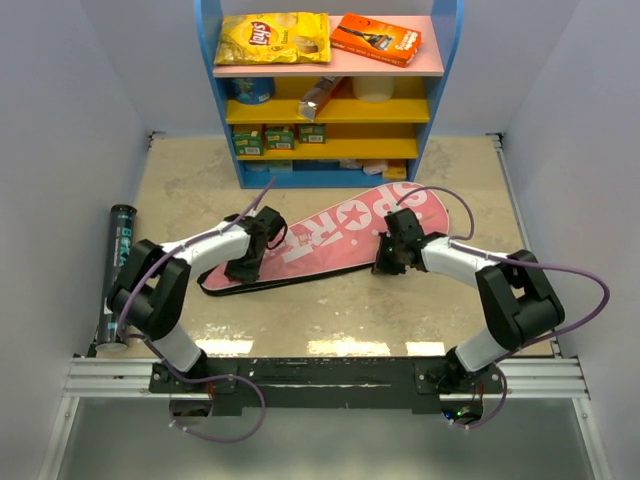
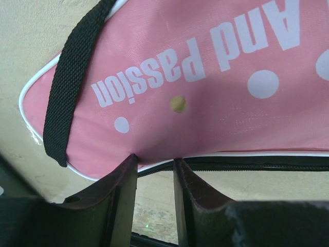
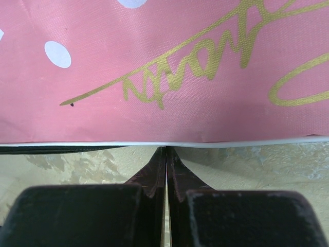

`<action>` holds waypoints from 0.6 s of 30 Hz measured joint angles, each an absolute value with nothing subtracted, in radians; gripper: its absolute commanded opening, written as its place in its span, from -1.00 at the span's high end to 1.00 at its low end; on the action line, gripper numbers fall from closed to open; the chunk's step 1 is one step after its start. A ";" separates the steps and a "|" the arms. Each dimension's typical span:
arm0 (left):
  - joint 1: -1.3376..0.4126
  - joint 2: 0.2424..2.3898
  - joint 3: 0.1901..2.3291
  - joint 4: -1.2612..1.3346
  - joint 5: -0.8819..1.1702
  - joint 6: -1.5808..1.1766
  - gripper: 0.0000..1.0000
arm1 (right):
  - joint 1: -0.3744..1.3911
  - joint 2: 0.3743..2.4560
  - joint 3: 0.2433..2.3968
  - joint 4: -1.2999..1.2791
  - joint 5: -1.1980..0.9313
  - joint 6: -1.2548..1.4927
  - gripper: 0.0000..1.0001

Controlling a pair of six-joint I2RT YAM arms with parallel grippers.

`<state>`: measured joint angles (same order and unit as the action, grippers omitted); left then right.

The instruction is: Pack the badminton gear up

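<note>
The pink bag [image 1: 330,235] lettered SPORT lies slantwise on the table, its narrow end at the near left. My left gripper [image 1: 243,268] is at that narrow end. In the left wrist view its jaws [image 2: 156,159] stand apart, both tips touching the bag's [image 2: 205,103] white-piped edge, with bare table showing between them. My right gripper [image 1: 388,262] is at the near edge of the wide end. In the right wrist view it is shut [image 3: 166,149], tips against the bag's [image 3: 154,51] white edge; nothing shows pinched. The long black tube [image 1: 120,240] lies at the table's left edge.
A black carry strap [image 2: 69,77] runs over the bag's narrow end. At the back stands a blue and yellow shelf unit [image 1: 330,70], with a yellow crisp packet [image 1: 272,38] and an orange box [image 1: 375,38] on top. A metal rail [image 1: 320,375] crosses the near edge.
</note>
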<state>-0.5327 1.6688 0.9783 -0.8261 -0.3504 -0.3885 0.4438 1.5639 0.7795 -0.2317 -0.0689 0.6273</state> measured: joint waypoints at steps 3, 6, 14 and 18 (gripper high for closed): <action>-0.548 1.676 0.979 -0.828 -0.369 -0.382 0.29 | 0.448 1.563 0.779 -0.231 -0.086 0.626 1.00; -0.553 1.678 0.979 -0.829 -0.376 -0.381 0.30 | 0.497 1.563 0.780 -0.224 -0.080 0.633 1.00; -0.553 1.674 0.976 -0.827 -0.375 -0.376 0.30 | 0.779 1.691 0.894 -0.151 -0.071 0.718 1.00; -0.553 1.666 0.968 -0.820 -0.372 -0.372 0.30 | 0.841 1.768 0.954 -0.107 -0.091 0.756 1.00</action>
<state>-0.5529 1.6665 0.9680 -0.8196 -0.3721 -0.3721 0.8413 1.7683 0.9539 -0.1066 -0.0906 0.7559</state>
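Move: The closed right fingers already hold the zip pull at the racket bag's near edge; the bag's narrow end lies about 43 cm to their left and 5 cm back. The black tube is some 67 cm left and about 2 cm back, the shelf some 25 cm ahead and 13 cm left. The narrow end is about 9 cm to the left hand's left and 2 cm back, at finger height. The right hand speeds left about 16 cm and slightly back, dragging the zip pull towards the left hand's hold. ##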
